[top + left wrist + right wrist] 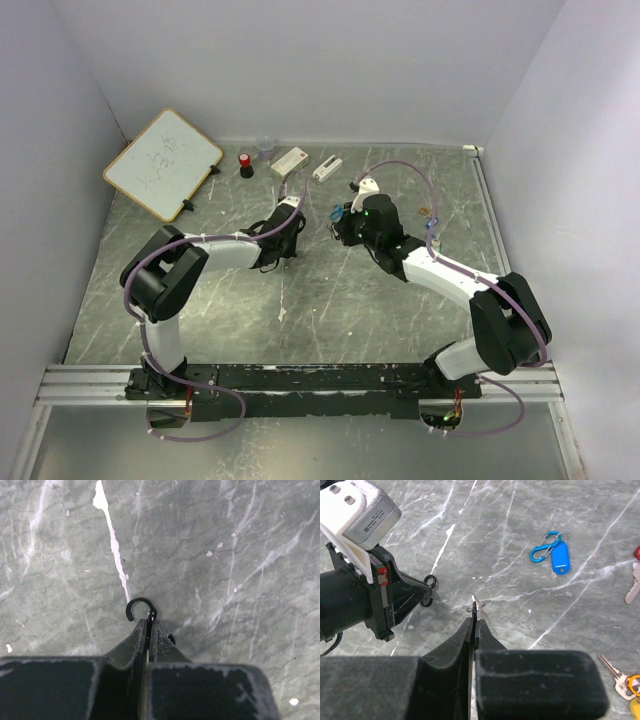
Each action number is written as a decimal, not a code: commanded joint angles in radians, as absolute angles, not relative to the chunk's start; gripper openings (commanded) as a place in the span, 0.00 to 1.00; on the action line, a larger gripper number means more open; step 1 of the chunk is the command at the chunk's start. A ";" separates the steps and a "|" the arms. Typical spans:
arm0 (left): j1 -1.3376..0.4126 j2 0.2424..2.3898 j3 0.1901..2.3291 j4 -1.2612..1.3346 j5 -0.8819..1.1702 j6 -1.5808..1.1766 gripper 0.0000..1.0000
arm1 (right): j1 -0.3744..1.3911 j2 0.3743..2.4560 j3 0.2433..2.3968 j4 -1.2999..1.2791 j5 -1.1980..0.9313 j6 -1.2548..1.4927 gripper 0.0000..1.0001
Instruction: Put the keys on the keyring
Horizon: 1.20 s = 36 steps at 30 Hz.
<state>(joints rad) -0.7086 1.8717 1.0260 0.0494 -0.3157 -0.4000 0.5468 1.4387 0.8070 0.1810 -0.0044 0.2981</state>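
In the left wrist view my left gripper (149, 624) is shut on the black keyring (139, 603). The ring's open hook curls out past the fingertips, just above the grey table. My right gripper (475, 621) is shut on a thin silvery key (476, 606), seen edge-on and sticking out of the tips. The right wrist view also shows the left gripper (423, 592) a short way left of that key, with the keyring (430, 582) at its tip. More keys lie on the table: a blue-headed one on a blue clip (559, 557), a silver one (633, 585) and an orange-ringed one (621, 679).
A small whiteboard (163, 163) leans at the back left. Along the back wall stand a red-capped black cylinder (245, 165), a clear cup (265, 148) and two white blocks (290, 160) (327, 167). Loose keys (432, 224) lie right of the arms.
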 commanded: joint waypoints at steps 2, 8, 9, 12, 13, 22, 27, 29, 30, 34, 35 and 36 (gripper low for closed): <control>-0.721 1.793 1.051 -0.015 -0.247 -0.398 0.07 | 0.542 1.452 0.807 0.186 -0.072 0.247 0.00; -0.722 1.734 1.130 -0.097 -0.244 -0.393 0.07 | 0.543 1.469 0.824 0.176 -0.091 0.236 0.00; -0.722 1.727 1.146 -0.108 -0.243 -0.393 0.07 | 0.543 1.472 0.826 0.174 -0.092 0.235 0.00; -0.722 1.700 1.168 -0.119 -0.234 -0.398 0.07 | 0.544 1.480 0.836 0.172 -0.096 0.237 0.00; -0.722 1.692 1.173 -0.118 -0.231 -0.401 0.07 | 0.544 1.480 0.839 0.172 -0.096 0.239 0.00; -0.722 1.672 1.182 -0.104 -0.170 -0.435 0.07 | 0.545 1.477 0.840 0.177 -0.098 0.251 0.00; -0.726 1.668 1.176 -0.090 -0.148 -0.446 0.07 | 0.546 1.472 0.841 0.175 -0.094 0.253 0.00; -0.732 1.667 1.176 -0.085 -0.143 -0.449 0.07 | 0.546 1.471 0.841 0.176 -0.092 0.255 0.00; -0.735 1.667 1.176 -0.084 -0.142 -0.449 0.07 | 0.546 1.470 0.840 0.176 -0.092 0.256 0.00; -0.752 1.672 1.182 -0.078 -0.142 -0.455 0.07 | 0.547 1.468 0.838 0.182 -0.086 0.263 0.00; -0.756 1.674 1.182 -0.077 -0.143 -0.456 0.07 | 0.547 1.467 0.836 0.185 -0.086 0.265 0.00; -0.761 1.677 1.185 -0.075 -0.144 -0.458 0.07 | 0.548 1.467 0.836 0.184 -0.086 0.265 0.00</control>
<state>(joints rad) -0.7383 1.6913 1.1568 -0.1009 -0.1696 -0.4435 0.5472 1.4746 0.8154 0.1665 -0.0898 0.2554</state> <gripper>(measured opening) 0.083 0.013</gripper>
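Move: The key with the black tag, held in the right fingers, is some 10 cm to the left hand's right, about 1 cm ahead and 10 cm higher. The black keyring in the left fingers lies from the right hand about 10 cm left, 1 cm ahead and 12 cm lower. On the table, the blue keyring is roughly 14 cm ahead and 10 cm right of the left hand; the red keyring is about 15 cm ahead and 20 cm right. Straight up and rightward goes the left hand, its shut fingers keeping their hold on the black keyring: it climbs about 10 cm, levels off, then keeps easing right (nearly 5 cm in all) towards the held key, rolling its left side down some 10 degrees. The right hand, still pinching the black tag, shifts just over 1 cm left and down, turns slightly counter-clockwise, then holds still. ##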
